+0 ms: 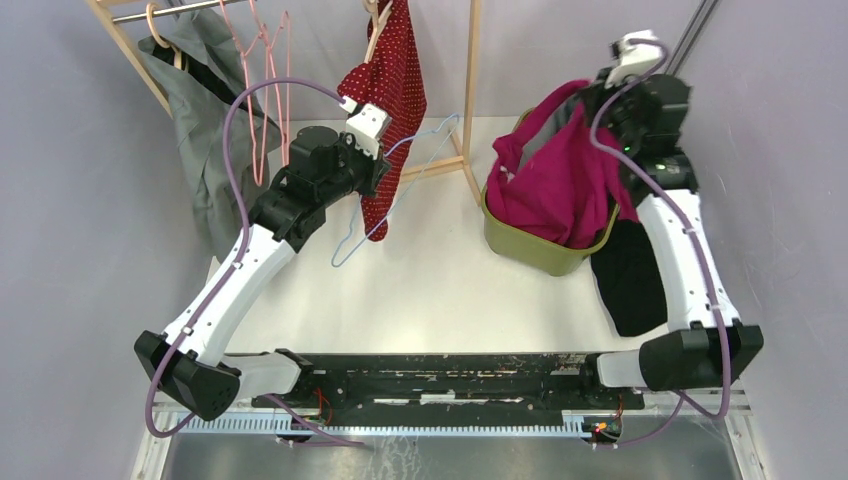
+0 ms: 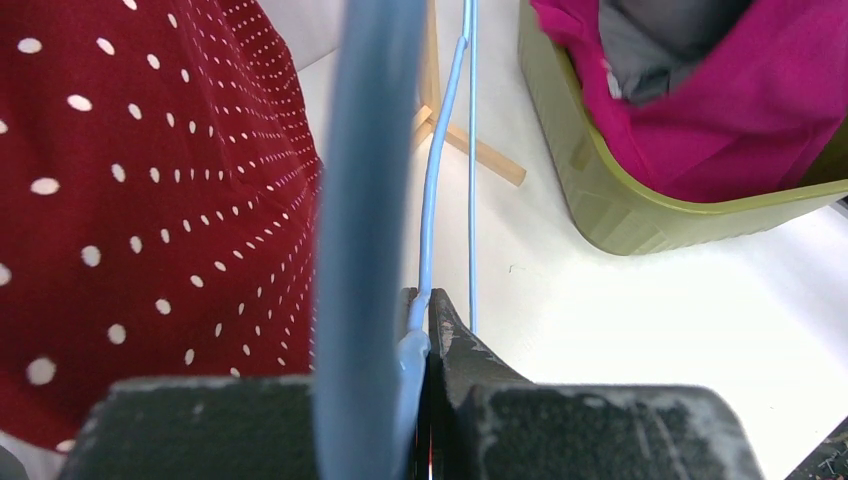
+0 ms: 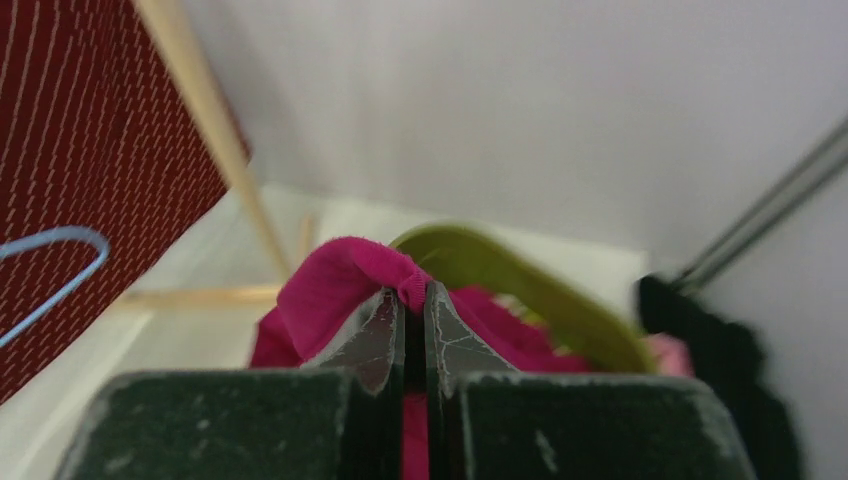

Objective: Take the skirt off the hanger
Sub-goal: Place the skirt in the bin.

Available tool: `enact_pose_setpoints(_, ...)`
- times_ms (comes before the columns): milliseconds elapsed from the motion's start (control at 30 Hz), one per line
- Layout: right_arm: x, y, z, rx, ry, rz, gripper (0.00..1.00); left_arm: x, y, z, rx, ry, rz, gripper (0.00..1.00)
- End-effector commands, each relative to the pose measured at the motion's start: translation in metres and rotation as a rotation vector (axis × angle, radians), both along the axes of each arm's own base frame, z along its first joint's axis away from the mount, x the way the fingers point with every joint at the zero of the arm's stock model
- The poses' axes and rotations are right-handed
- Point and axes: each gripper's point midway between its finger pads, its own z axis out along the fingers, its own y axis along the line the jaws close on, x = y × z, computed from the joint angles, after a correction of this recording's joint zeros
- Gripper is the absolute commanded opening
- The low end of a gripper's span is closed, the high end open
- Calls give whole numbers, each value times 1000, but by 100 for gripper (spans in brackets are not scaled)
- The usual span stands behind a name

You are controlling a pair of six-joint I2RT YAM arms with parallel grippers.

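The magenta skirt (image 1: 550, 180) hangs bunched over the olive basket (image 1: 530, 250), partly inside it. My right gripper (image 1: 602, 88) is shut on its top fold, and in the right wrist view the gripper (image 3: 413, 295) pinches a roll of the skirt (image 3: 330, 285) between the tips. The light blue wire hanger (image 1: 430, 135) is bare and slants across the table. My left gripper (image 1: 383, 180) is shut on it; in the left wrist view the gripper (image 2: 428, 305) clamps the hanger wire (image 2: 432, 200) beside a red polka-dot garment (image 2: 150, 200).
A wooden rack post (image 1: 472, 80) stands between the arms. The red polka-dot garment (image 1: 395, 90) hangs from a wooden hanger. A grey garment (image 1: 205, 110) and pink wire hangers (image 1: 265, 90) hang at the back left. A black garment (image 1: 630, 280) lies right of the basket.
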Motion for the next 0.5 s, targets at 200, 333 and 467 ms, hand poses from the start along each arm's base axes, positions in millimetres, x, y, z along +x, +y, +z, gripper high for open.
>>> enact_pose_setpoints(200, -26, 27, -134, 65, 248, -51, 1, 1, 0, 28, -29, -78, -1, 3)
enact_pose_setpoints(333, -37, 33, -197, 124, 398, -65, 1, 5, -2, 26, -15, -71, -9, 3)
enact_pose_setpoints(467, -27, 40, -262, 149, 568, -87, 1, 8, -3, 24, -10, -69, -9, 3)
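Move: I'm holding the skirt's waistband in my right hand, with the rest already hanging into the green bin. The bin's middle lies about 34 cm below that hand, some 3 cm back and 2 cm to its left. The dark clothes pile is roughly 19 cm to the hand's right and 10 cm back, and the rack foot some 22 cm to its left and 2 cm ahead, both about 42 cm down. From my left hand the bin is about 35 cm right, 6 cm ahead and 24 cm below. With the skirt still pinched in my shut right fingers, I drop that hand fast, some 22 cm, down to about the level of the bin's rim. I drift about 4 cm left early in the descent, then draw back some 4 cm, while my wrist tips the fingers almost 30 degrees downward. ##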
